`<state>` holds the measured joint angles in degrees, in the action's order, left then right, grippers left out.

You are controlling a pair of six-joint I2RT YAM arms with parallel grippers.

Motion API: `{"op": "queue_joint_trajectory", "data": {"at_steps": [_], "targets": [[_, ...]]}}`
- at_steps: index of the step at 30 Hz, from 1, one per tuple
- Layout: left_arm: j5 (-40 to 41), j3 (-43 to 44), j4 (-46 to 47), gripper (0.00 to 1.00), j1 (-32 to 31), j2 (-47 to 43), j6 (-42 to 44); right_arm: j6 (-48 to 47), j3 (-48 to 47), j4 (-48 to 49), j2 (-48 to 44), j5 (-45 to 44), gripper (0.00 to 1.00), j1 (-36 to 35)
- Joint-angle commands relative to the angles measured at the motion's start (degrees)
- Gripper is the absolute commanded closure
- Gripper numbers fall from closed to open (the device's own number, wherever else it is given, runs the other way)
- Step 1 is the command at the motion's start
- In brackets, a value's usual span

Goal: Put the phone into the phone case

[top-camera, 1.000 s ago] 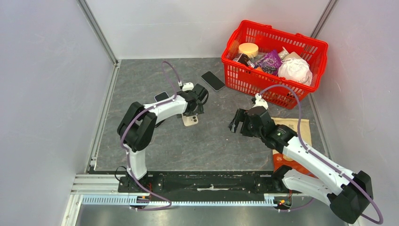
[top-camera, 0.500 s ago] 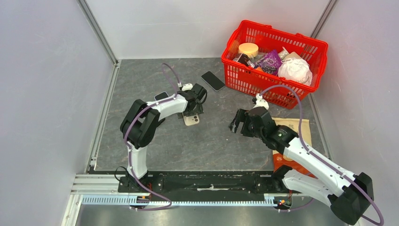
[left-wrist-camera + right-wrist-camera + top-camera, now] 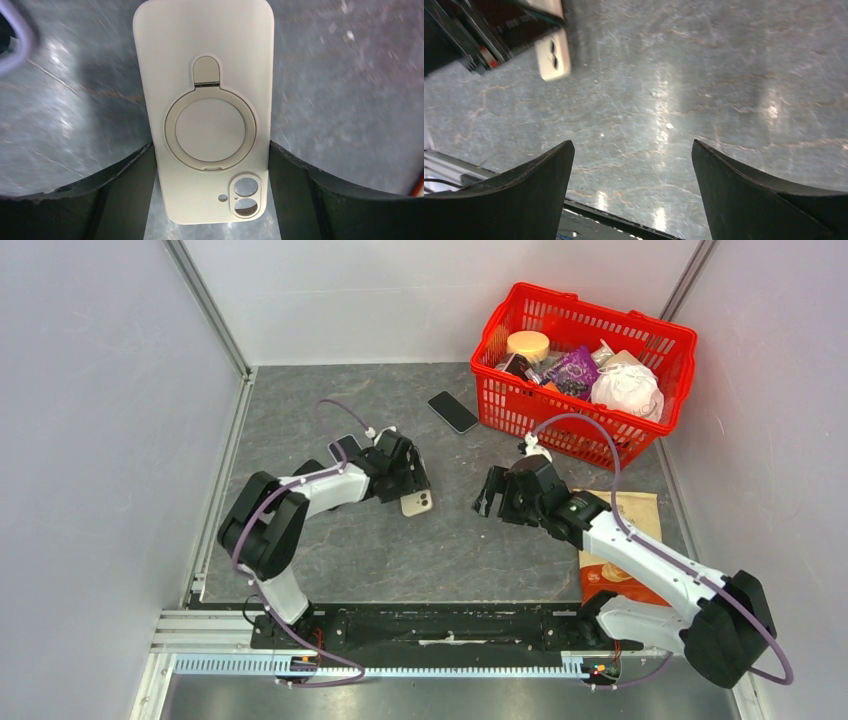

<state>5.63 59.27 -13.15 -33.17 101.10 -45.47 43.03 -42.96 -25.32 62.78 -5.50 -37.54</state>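
Note:
The cream phone case (image 3: 207, 110) lies back up, ring stand and camera cutouts showing. It sits between the fingers of my left gripper (image 3: 211, 150), whose jaws press against both of its long edges. In the top view the phone case (image 3: 418, 503) pokes out from under the left gripper (image 3: 408, 486), left of centre. The phone (image 3: 453, 411), black and screen up, rests on the table farther back, near the red basket. My right gripper (image 3: 489, 494) hovers open over bare table to the right of the case, nothing between its fingers (image 3: 534, 185). The right wrist view catches the case (image 3: 554, 54) at its upper left.
A red basket (image 3: 520, 412) full of groceries stands at the back right. An orange packet (image 3: 628, 540) lies by the right arm. A dark flat phone-like object (image 3: 345, 445) sits behind the left arm. Walls close in on both sides.
My left arm has swung and dropped lower, its jaws closing onto the case, which has shifted slightly right and turned. The right gripper has moved a little left and lower.

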Motion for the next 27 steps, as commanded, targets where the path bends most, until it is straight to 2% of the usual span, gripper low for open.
{"op": "queue_joint_trajectory", "data": {"at_steps": [1,7,12,17,22,27], "targets": [[-14.94,-8.33,5.86,0.48,-1.75,-4.31,-3.02,1.37,-4.63,6.34,3.89,5.27,0.06,1.2],[-21.82,-16.22,12.52,0.48,-3.2,-10.84,-4.27,3.61,-6.24,10.72,9.22,9.09,0.09,2.63],[-24.2,-20.05,15.87,0.48,-4.41,-14.9,-3.75,5.19,-7.86,15.1,15.64,12.45,0.13,2.84],[-26.66,-21.21,18.72,0.48,-4.8,-15.76,-3.5,7.24,-8.92,19.83,21.78,16.0,0.2,2.28],[-27.25,-20.88,19.45,0.48,-5.37,-15.82,-3.57,7.16,-10.94,19.89,25.78,14.68,0.24,0.23],[-27.75,-20.6,20.48,0.48,-5.75,-15.05,-4.01,7.98,-11.97,19.52,28.59,12.46,0.33,-1.59]]}}
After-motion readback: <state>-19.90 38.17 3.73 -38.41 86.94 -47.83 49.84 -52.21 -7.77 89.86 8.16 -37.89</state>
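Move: The left gripper already pinches the cream case, whose middle lies about 2 cm ahead of the hand point. From this gripper, the open right gripper is about 14 cm right, 6 cm back and 9 cm higher; on the table, the lavender-rimmed phone is 16 cm left and 6 cm ahead, the lone black phone 10 cm right and 18 cm ahead. From the right gripper, the case is roughly 16 cm left, 8 cm ahead and 9 cm below. Bring the left gripper back about 12 cm and somewhat right, keeping its pinch on the case while rolling its right side up and turning clockwise, some 30 degrees in all. Meanwhile send the right gripper left about 10 cm and forward 5, sinking late, to close in on the case's raised right edge, its fingers narrowing partway. ##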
